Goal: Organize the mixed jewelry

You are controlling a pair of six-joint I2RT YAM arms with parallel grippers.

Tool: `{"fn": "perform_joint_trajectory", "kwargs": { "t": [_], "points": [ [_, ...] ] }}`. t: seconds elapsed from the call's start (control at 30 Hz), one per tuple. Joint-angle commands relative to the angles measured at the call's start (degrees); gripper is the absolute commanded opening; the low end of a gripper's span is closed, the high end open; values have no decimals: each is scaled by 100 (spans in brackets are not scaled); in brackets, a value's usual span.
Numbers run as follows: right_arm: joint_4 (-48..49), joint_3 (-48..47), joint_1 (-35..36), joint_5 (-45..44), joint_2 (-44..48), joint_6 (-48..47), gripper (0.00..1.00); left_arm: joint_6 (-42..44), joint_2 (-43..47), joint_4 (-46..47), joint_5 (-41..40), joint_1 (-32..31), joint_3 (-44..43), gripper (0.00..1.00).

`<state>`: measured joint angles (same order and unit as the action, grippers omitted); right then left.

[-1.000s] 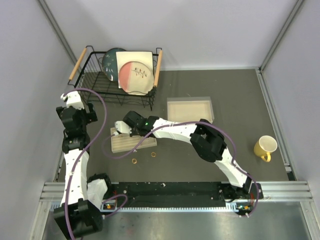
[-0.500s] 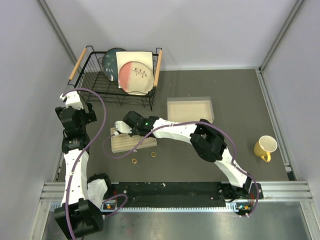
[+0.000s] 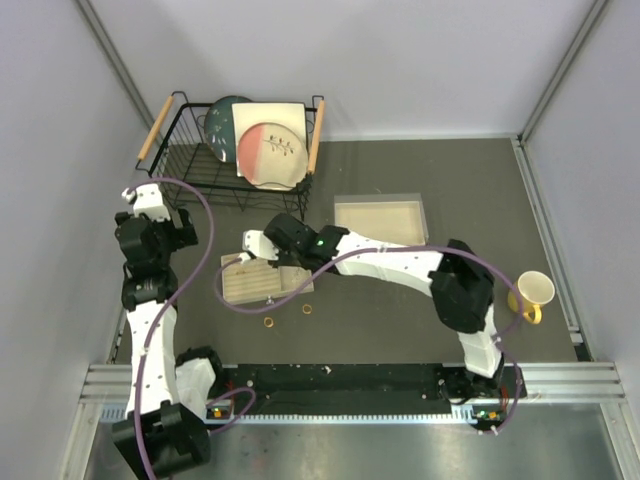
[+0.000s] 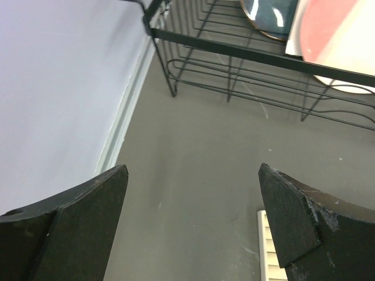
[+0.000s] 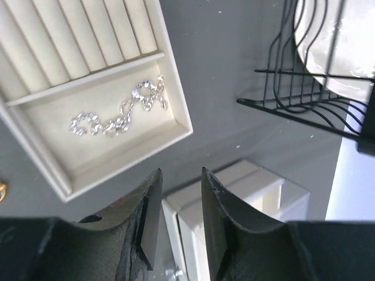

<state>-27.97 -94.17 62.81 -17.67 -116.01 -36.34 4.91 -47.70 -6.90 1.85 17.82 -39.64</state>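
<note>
A thin silver chain (image 5: 117, 114) lies in the plain compartment of the beige tray (image 5: 183, 127), next to its ring rolls. My right gripper (image 5: 181, 171) hovers just off that tray's edge, above a white compartmented box (image 5: 252, 184); its jaws stand slightly apart with nothing between them. A small silver stud (image 5: 174, 273) glints low beside the box. From above, the right gripper (image 3: 249, 244) sits at the tray's (image 3: 292, 291) far right corner. Two gold-orange rings (image 3: 268, 322) (image 3: 307, 309) lie on the table in front of the tray. My left gripper (image 4: 192, 167) is wide open and empty over bare table.
A black wire dish rack (image 3: 190, 160) holding plates (image 3: 270, 145) stands at the back left, close behind both grippers. A shallow beige lid (image 3: 380, 205) lies to the right of it. A yellow mug (image 3: 530, 294) stands at the far right.
My right gripper's jaws have parted and it has drawn back slightly from the tray, its arm swinging right. The left arm has hardly moved.
</note>
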Motion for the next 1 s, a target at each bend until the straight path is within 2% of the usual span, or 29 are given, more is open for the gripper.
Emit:
{"fn": "perform_joint_trajectory", "kwargs": {
  "t": [0.0, 0.07, 0.17, 0.27, 0.4, 0.6, 0.97],
  "points": [
    [-427, 267, -40, 578, 1025, 644, 35, 212, 226, -92, 1061, 37, -150, 99],
    [-569, 522, -40, 782, 1220, 794, 36, 422, 305, -206, 1369, 37, -114, 99],
    [-710, 917, -40, 1274, 1650, 1023, 36, 958, 384, -593, 2326, 37, -88, 99],
    [-754, 1339, -40, 2132, 1985, 1199, 36, 1468, 393, -1102, 3004, 37, -88, 99],
    [-710, 1726, -40, 2663, 2091, 1094, 30, 2031, 420, -1665, 3585, 37, -71, 98],
    [-350, 1894, -40, 3024, 1872, 831, 30, 2243, 481, -1903, 3753, 37, -44, 96],
    [-69, 1586, 39, 3156, 1151, 66, 36, 2093, -11, -1938, 3217, 46, -413, 96]
  ]
}}
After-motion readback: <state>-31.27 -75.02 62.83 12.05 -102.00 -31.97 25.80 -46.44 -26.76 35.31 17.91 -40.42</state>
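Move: The right-hand ring lies on the table about 12 cm behind the right hand, roughly level with it sideways and 7 below. The other ring is some 15 back and 9 to the left. The tray's middle is about 3 back, 9 left and 6 below, its necklace about 3 left and 1 back. From the left hand, the right-hand ring is roughly 13 cm back, 28 to the right and 19 below. Towards the right-hand ring the right hand arcs back from over the tray's right end, about 12 cm and a little right. It lifts some 4 cm, then sinks to end 3 lower than it began, tipping steeper by about 30 degrees, its fingers still partly open and empty. The left hand, wide open, swings 10 cm right towards the tray, turning clockwise some 40 degrees, easing back and down. ##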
